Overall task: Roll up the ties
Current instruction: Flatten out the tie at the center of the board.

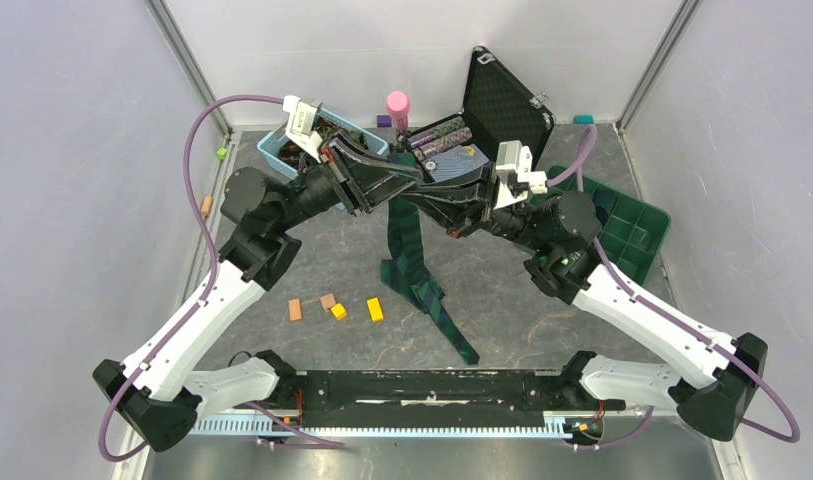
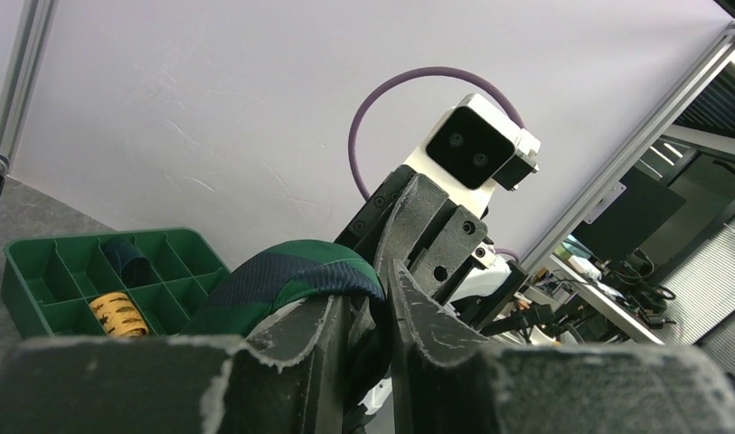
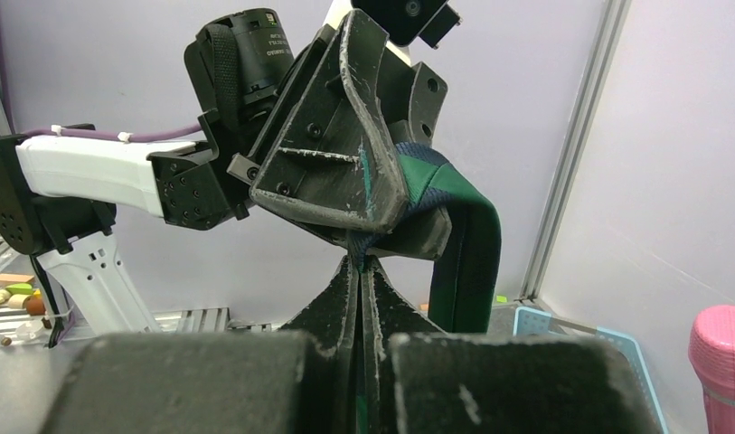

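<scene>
A dark green-and-navy plaid tie hangs from both grippers above the table's middle, and its lower end trails on the surface toward the near edge. My left gripper meets my right gripper at the tie's top. In the left wrist view the tie drapes over one finger of the left gripper and drops into the gap between its parted jaws. In the right wrist view my right gripper is shut, with a thin edge of the tie pinched between its pads.
A green compartment tray at the right holds rolled ties. An open black case at the back holds rows of poker chips. A blue basket and a pink cylinder stand behind. Small orange and yellow blocks lie left of the tie.
</scene>
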You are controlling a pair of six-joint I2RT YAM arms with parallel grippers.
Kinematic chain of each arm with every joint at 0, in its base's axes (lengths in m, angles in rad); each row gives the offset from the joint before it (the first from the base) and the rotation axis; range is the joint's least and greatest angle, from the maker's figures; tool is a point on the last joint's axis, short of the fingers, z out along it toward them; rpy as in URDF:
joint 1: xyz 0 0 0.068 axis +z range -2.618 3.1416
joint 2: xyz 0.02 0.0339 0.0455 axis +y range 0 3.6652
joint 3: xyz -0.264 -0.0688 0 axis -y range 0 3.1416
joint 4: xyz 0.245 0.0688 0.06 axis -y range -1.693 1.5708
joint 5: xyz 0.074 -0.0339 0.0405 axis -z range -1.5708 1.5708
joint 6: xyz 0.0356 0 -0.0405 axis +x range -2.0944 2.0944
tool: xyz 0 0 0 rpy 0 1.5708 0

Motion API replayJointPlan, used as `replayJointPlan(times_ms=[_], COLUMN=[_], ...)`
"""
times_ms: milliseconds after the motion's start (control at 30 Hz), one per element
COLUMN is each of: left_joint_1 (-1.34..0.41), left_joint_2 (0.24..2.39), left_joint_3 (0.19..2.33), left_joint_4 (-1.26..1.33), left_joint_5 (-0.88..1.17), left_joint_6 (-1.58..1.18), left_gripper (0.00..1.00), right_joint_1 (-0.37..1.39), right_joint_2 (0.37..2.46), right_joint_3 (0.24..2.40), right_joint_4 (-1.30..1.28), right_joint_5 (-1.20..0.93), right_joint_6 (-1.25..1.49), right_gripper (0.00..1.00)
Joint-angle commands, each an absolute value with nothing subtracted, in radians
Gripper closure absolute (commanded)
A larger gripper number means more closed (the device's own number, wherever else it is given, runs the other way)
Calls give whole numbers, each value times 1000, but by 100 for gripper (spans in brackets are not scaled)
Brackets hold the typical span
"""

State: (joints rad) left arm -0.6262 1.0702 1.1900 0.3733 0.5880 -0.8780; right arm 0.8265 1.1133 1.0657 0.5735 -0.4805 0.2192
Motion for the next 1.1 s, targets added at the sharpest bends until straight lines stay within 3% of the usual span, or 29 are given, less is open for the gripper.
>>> replayJointPlan(times_ms=[0,100,200,267,333,467,800,1067], left_joint_1=[-634,-634,-634,-634,-634,-632,-632,-633], left_joint_2=[1048,1047,1048,1054,1067,1112,1324,1520], left_joint_3=[1188,1186,1188,1209,1260,1440,1954,2347], left_joint_4=[417,417,416,389,319,116,-257,-370], left_joint_5=[618,619,617,618,618,596,599,663], left_joint_6=[-905,-905,-905,-892,-853,-713,-453,-406], left_gripper=[75,77,92,98,98,98,98,98], right_joint_1=[824,824,824,824,824,824,824,824], right_joint_2=[1094,1092,1091,1086,1073,1019,811,725], right_joint_3=[1113,1112,1109,1104,1098,1066,896,753], right_joint_4=[597,597,589,581,550,474,241,125], right_joint_5=[-459,-455,-455,-450,-440,-379,-158,-119], right_joint_6=[207,205,201,192,174,116,-27,-70], right_gripper=[100,100,99,83,67,49,36,22])
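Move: The tie's upper end is between the left hand's slightly open fingers, while the right fingers already pinch the tie right at their own tips. From the left hand, the pink microphone on its stand is about 22 cm ahead and 33 cm lower, and the yellow block about 4 cm back, 6 cm left and 50 cm below. The green tray lies roughly 38 cm to the right of the right hand, 14 cm ahead and 46 cm down. Upward goes the left hand, some 13 cm, once its fingers have closed on the tie's upper end; it carries the tie and rolls nearly 20 degrees. As that lift starts, the right fingers spread wide and let go of the tie, and the right hand backs off to the right about 8 cm, then sinks about 9 cm, turning clockwise. ##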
